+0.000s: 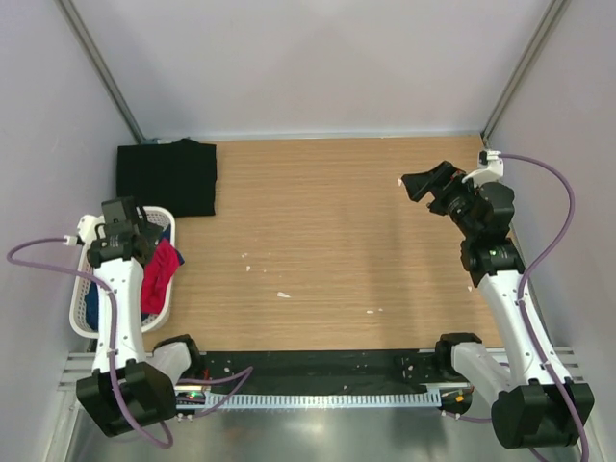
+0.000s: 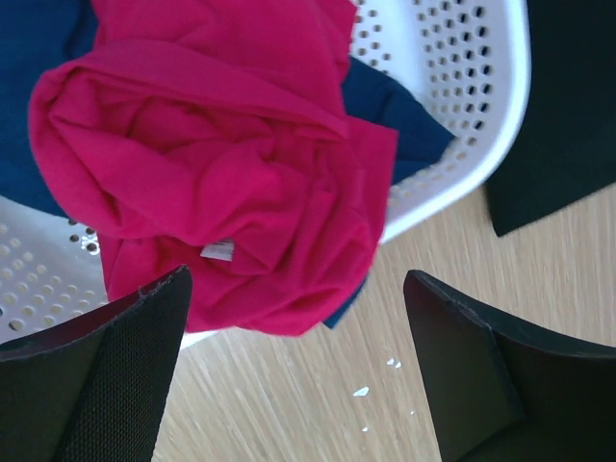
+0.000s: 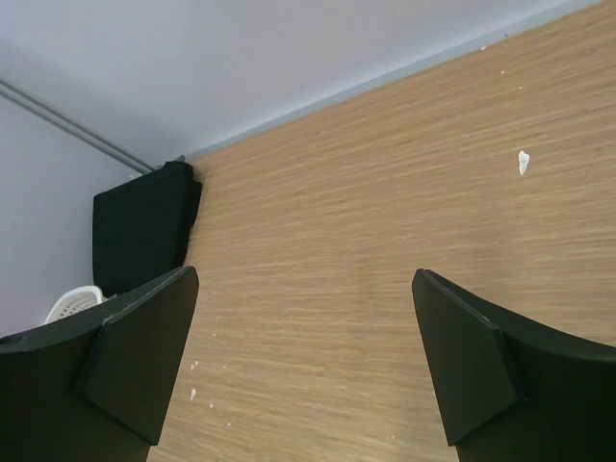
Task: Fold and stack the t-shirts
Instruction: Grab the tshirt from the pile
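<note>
A crumpled bright red t-shirt (image 1: 161,274) hangs over the rim of the white mesh basket (image 1: 82,306) at the left; in the left wrist view the red shirt (image 2: 221,154) shows a small white label and lies on a dark blue t-shirt (image 2: 395,115). A folded black t-shirt (image 1: 166,177) lies flat at the table's far left corner, also in the right wrist view (image 3: 140,226). My left gripper (image 1: 135,236) is open and empty just above the basket (image 2: 462,87). My right gripper (image 1: 428,188) is open and empty over the far right of the table.
The wooden table (image 1: 346,241) carries small white specks near its middle. Grey walls close in the left, back and right. A black strip and cable track run along the near edge by the arm bases.
</note>
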Tool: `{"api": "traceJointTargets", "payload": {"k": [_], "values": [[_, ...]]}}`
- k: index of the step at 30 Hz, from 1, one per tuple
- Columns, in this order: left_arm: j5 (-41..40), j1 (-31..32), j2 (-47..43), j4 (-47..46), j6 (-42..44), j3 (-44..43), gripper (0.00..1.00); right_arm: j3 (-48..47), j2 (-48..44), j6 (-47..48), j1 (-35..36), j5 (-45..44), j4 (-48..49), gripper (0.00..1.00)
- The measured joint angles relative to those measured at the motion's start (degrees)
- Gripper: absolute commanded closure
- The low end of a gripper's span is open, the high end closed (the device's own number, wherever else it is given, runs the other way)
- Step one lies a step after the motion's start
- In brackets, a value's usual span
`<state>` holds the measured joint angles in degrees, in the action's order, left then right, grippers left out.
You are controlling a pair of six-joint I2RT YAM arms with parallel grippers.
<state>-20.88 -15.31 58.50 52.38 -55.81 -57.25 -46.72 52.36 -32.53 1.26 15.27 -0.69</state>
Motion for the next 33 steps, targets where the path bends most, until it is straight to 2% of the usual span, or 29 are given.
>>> {"api": "traceJointTargets", "payload": {"k": [3, 10, 17, 21, 23, 24, 26, 27, 30, 33], "values": [[2.3, -4.7, 0.3, -2.3, -1.6, 3.4, 0.13, 0.5, 0.0, 0.2, 0.7, -0.5, -1.1, 0.0], [3.3, -8.9, 4.7, -6.8, -5.4, 7.4, 0.12, 0.5, 1.0, 0.9, 3.4, -1.5, -1.4, 0.0], [2.4, -16.4, 6.3, -7.6, -7.6, 11.5, 0.12, 0.2, 2.3, 2.1, 7.0, -3.3, -1.6, 0.0], [3.2, -19.5, 8.3, -11.3, -7.3, 13.0, 0.2, -0.3, 3.6, 2.3, 7.8, -3.6, -1.5, 0.0], [3.6, -20.2, 9.6, -13.2, -7.2, 14.1, 0.28, -0.5, 4.8, 2.3, 7.8, -3.4, -1.6, 0.0], [3.8, -20.5, 10.4, -14.1, -7.0, 14.7, 0.4, -0.6, 5.5, 2.3, 7.8, -3.3, -1.6, 0.0], [4.2, -20.7, 11.5, -15.1, -7.2, 15.1, 0.57, -0.9, 6.8, 2.2, 7.8, -3.1, -1.7, 0.0], [4.3, -20.8, 11.8, -15.6, -7.1, 15.3, 0.77, -1.2, 7.4, 2.2, 7.8, -3.0, -2.0, 0.0], [5.0, -21.0, 11.7, -16.3, -6.7, 15.3, 1.0, -2.3, 8.4, 2.3, 7.8, -2.7, -3.5, 0.0], [6.4, -21.1, 10.5, -15.7, -5.4, 14.1, 1.0, -3.1, 8.2, 2.3, 7.8, -2.5, -4.0, 0.0]]}}
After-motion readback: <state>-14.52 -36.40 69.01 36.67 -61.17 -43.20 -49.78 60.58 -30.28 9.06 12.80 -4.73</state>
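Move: The left hand is empty, with the bunched red t-shirt in the white basket about 13 cm below it, some 5 cm to its left and 3 cm back. Blue t-shirts show from under the red one, the largest part roughly 13 cm back and 11 cm left. The black folded pile lies about 15 cm ahead and 5 cm right. From the right hand the red t-shirt is some 63 cm left, 13 cm back and 25 cm lower. The left hand sinks nearly 12 cm into the basket onto the red t-shirt while swinging about 7 cm left and some 3–4 cm back, turning roughly 25 degrees counter-clockwise on the way, its fingers staying wide open until it is almost down, then shutting to pinch a fold of the red cloth and starting back up by about a centimetre. Meanwhile the empty right hand, fingers open, drifts about 4 cm left and 4 cm down above the far right of the table, touching nothing. ##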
